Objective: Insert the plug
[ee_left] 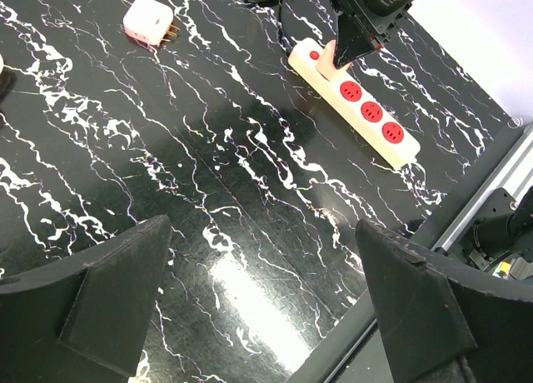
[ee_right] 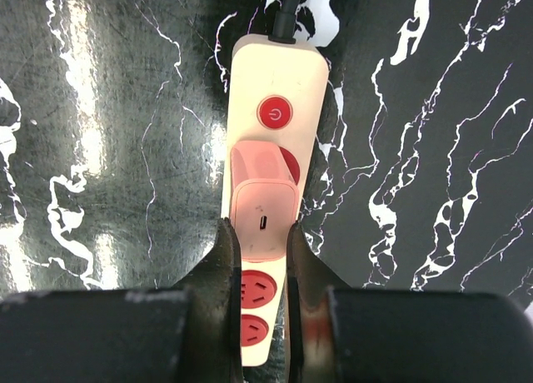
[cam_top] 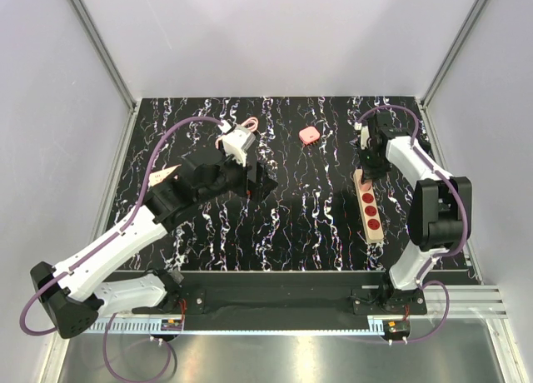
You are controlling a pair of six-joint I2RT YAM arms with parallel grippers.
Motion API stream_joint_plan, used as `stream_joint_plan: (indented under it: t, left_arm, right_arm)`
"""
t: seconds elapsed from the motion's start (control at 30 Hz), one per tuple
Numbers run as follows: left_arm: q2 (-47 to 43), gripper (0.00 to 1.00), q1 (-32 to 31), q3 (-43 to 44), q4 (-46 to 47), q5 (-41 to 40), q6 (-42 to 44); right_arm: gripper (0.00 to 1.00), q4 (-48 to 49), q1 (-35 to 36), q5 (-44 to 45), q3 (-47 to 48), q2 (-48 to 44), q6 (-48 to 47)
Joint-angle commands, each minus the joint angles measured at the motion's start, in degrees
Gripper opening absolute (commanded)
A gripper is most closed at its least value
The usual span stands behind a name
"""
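A salmon-pink plug (ee_right: 262, 212) with a small port on its top face stands on the socket nearest the red button (ee_right: 275, 112) of a cream power strip (ee_right: 250, 83). My right gripper (ee_right: 265, 233) is shut on the plug, one finger on each side. From above, the right gripper (cam_top: 366, 171) hangs over the far end of the strip (cam_top: 371, 212) and hides part of the plug. The strip (ee_left: 366, 112) and the right gripper (ee_left: 350, 54) also show in the left wrist view. My left gripper (ee_left: 266, 291) is open and empty above bare table, left of centre (cam_top: 256, 186).
A second pink adapter (cam_top: 308, 135) with metal prongs lies loose at the back middle, also in the left wrist view (ee_left: 148, 21). Three red sockets (ee_left: 371, 112) on the strip are free. A looped pink cable (cam_top: 247, 121) sits near the left wrist. White walls enclose the table.
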Motion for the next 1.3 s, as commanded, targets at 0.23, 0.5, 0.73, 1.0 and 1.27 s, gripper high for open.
stream_joint_plan:
  t: [0.23, 0.5, 0.73, 1.0, 1.27]
  left_arm:
    - [-1.5, 0.99, 0.1, -0.1, 2.8, -0.9, 0.7]
    - [-1.3, 0.99, 0.0, 0.0, 2.8, -1.0, 0.7]
    - [-1.0, 0.99, 0.0, 0.0, 2.8, -1.0, 0.8]
    - [-1.1, 0.99, 0.1, 0.1, 2.9, -1.0, 0.9]
    - [-1.1, 0.99, 0.1, 0.1, 2.8, -0.4, 0.6]
  right_arm:
    - [0.0, 4.2, 0.4, 2.5, 6.7, 8.7, -3.6]
    - [0.0, 7.0, 0.4, 4.4, 9.1, 11.0, -5.2]
    - [0.0, 8.1, 0.4, 5.4, 11.1, 11.6, -4.7]
    - [0.0, 8.8, 0.5, 6.9, 9.8, 9.1, -3.4]
    - [0.7, 9.1, 0.4, 4.9, 4.4, 2.7, -3.8]
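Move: The pink plug is already between the right fingertips, its middle about 1 cm below the hand point, over the far-end socket some 4 cm below. The next socket lies about 4 cm back and 1 cm right, and the strip's red switch about 4 cm ahead and 1 cm left. A pink charger sits some 15 cm ahead and 17 cm left. From the idle left hand the plug is about 11 cm ahead, 29 cm right and 22 cm lower. The right fingers keep their pinch on the plug over the far-end socket while the hand stays almost in place, its wrist tilting about 7 degrees so the fingers point more steeply down. They then open wide and let the plug go, the hand slipping roughly 2 cm forward past it as the tilt comes back. ##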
